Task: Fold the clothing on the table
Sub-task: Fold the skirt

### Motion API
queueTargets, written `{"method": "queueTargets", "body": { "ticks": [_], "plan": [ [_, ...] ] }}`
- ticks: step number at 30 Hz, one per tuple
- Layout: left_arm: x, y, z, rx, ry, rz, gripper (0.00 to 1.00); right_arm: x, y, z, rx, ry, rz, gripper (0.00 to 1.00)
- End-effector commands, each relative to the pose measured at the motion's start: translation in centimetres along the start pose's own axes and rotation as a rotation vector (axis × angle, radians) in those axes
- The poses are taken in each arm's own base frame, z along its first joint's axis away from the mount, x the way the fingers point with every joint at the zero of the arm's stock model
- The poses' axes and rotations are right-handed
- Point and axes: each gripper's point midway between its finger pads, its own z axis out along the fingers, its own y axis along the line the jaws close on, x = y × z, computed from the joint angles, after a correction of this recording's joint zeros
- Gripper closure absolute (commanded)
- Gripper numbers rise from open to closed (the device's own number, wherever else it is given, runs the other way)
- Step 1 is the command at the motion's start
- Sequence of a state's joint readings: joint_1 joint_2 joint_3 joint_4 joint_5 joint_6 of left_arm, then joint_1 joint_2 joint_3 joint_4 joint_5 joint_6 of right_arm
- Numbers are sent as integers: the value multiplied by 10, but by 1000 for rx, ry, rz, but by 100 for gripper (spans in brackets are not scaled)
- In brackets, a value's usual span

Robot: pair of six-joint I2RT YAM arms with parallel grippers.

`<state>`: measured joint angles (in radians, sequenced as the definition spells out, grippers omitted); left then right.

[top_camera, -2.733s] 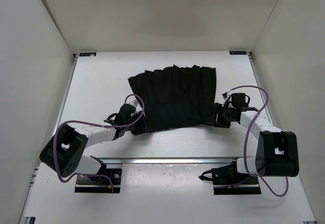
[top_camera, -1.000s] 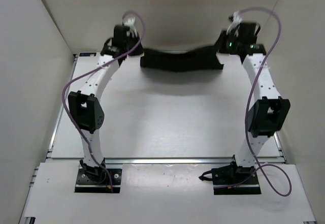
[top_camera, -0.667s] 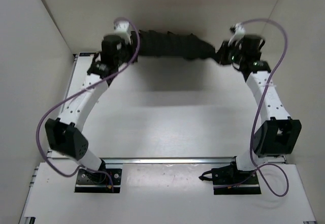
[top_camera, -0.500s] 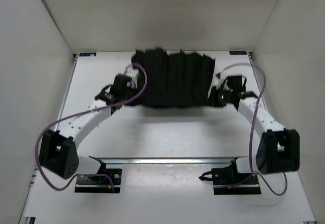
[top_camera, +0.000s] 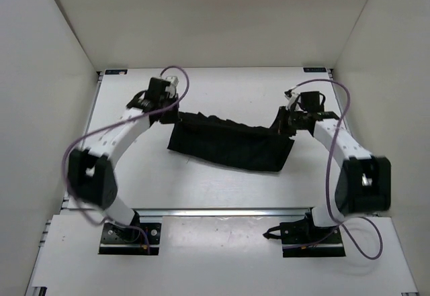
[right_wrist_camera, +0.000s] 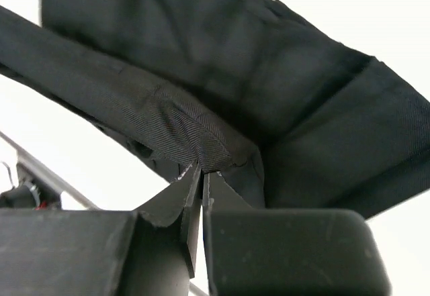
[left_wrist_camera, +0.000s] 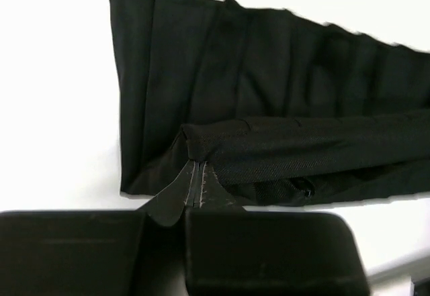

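Observation:
The clothing (top_camera: 228, 146), a black pleated garment, stretches as a narrow doubled band across the middle of the table (top_camera: 201, 185). My left gripper (top_camera: 173, 113) is shut on its upper left corner. In the left wrist view the gripper (left_wrist_camera: 195, 166) pinches a thick hem above the pleated layer (left_wrist_camera: 269, 81). My right gripper (top_camera: 281, 123) is shut on the upper right corner. The right wrist view shows that gripper (right_wrist_camera: 202, 170) pinching bunched twill fabric (right_wrist_camera: 222, 47), which hangs past it. The lower edge rests on the table.
A metal rail (top_camera: 222, 211) runs along the near edge in front of the arm bases. White walls (top_camera: 54, 47) close in the left, right and back sides. Purple cables (top_camera: 339, 125) loop off both arms.
Both arms carried the garment up at the far wall, swung it toward me spread wide, then moved back. It now lies as a narrow doubled band mid-table, both grips now shut.

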<state>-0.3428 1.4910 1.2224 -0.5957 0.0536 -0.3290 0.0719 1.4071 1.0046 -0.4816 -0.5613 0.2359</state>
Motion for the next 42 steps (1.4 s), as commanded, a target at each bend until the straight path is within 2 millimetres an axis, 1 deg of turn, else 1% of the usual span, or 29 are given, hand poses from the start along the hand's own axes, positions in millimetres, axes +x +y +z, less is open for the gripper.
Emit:
{"method": "queueTargets", "body": {
  "ticks": [1,2,3,5,6,8,9,11,12,13,14,15,16,17,18,19,20,22,24,25,26,28,30,32,33,34,36,37,42],
  "plan": [
    [-35,7,45,-40,5,35,100,-26,-22,22,41,-27,-13,100],
    [-26,14,67,-61,62,38,100,-30,-25,30,47,-17,-5,100],
    [-41,6,69,-46,54,45,100,-31,-30,36,60,-7,6,100],
    [-50,4,97,-52,89,64,100,-34,-35,40,68,7,18,100],
    [-50,6,102,-56,100,60,100,-36,-38,43,76,2,21,100],
    [-63,2,120,-49,89,54,100,-42,-47,44,83,-15,38,100],
    [-61,9,129,-64,104,49,100,-44,-52,43,90,-24,48,100],
    [-77,11,136,-70,78,33,100,-56,-56,40,86,-56,56,100],
    [-78,21,142,-81,86,21,100,-62,-55,42,81,-64,53,100],
    [-87,18,142,-66,67,18,98,-71,-66,39,93,-86,77,99],
    [-89,15,147,-47,70,4,90,-71,-70,39,87,-81,92,100],
    [-92,25,151,-60,66,-16,65,-81,-76,38,93,-96,99,94],
    [-94,20,151,-43,60,-18,44,-83,-76,40,84,-90,106,83],
    [-93,22,154,-47,62,-15,37,-86,-77,39,89,-93,108,70],
    [-96,22,150,-56,52,-20,18,-87,-77,41,94,-89,103,54],
    [-101,22,149,-59,35,-6,2,-89,-75,40,105,-94,100,47],
    [-102,22,146,-71,28,1,1,-91,-73,38,106,-102,74,36],
    [-109,20,138,-79,1,20,1,-89,-69,33,141,-109,48,21],
    [-103,23,133,-96,5,41,1,-80,-69,31,159,-93,51,15],
    [-103,18,125,-90,-1,46,1,-75,-68,27,174,-93,47,14],
    [-90,17,128,-90,19,64,2,-70,-68,23,183,-83,55,14],
    [-87,20,115,-112,-6,90,1,-48,-75,19,238,-47,63,14],
    [-60,24,117,-123,26,106,1,-24,-81,16,270,-12,76,14],
    [-43,27,116,-127,57,109,1,0,-81,14,292,27,74,14],
    [-37,31,114,-140,61,108,2,5,-81,14,302,32,75,14],
    [-33,25,113,-134,65,119,1,16,-83,13,318,49,90,13],
    [-13,31,116,-153,103,131,2,23,-80,12,318,56,91,13],
    [-11,28,116,-149,103,140,2,28,-82,11,330,63,92,12],
    [6,40,121,-189,126,148,6,39,-90,17,369,92,111,12]
  ]
}}
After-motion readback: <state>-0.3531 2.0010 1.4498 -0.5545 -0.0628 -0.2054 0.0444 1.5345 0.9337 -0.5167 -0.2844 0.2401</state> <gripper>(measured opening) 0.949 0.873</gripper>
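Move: Out ahead lies the skirt's far edge, where the held hem is going: for the left hand about 13 cm ahead, 3 cm to its right and 13 cm below; for the right hand some 10 cm ahead, 3 cm to its right and 12 cm below. The near-left corner sits about 4 cm back and 3 cm left of the left hand, the near-right corner roughly 8 cm back and 3 cm right of the right hand, both near table height. Carrying the hem they already hold forward and down over the skirt, the left hand goes about 14 cm out and the right some 7 cm before the fingers open wide and let go towards the far edge. After a little more forward travel, both draw back roughly 10 cm, sinking and tipping steeper, right hand swung slightly clockwise, until the open fingers straddle the near corners. ##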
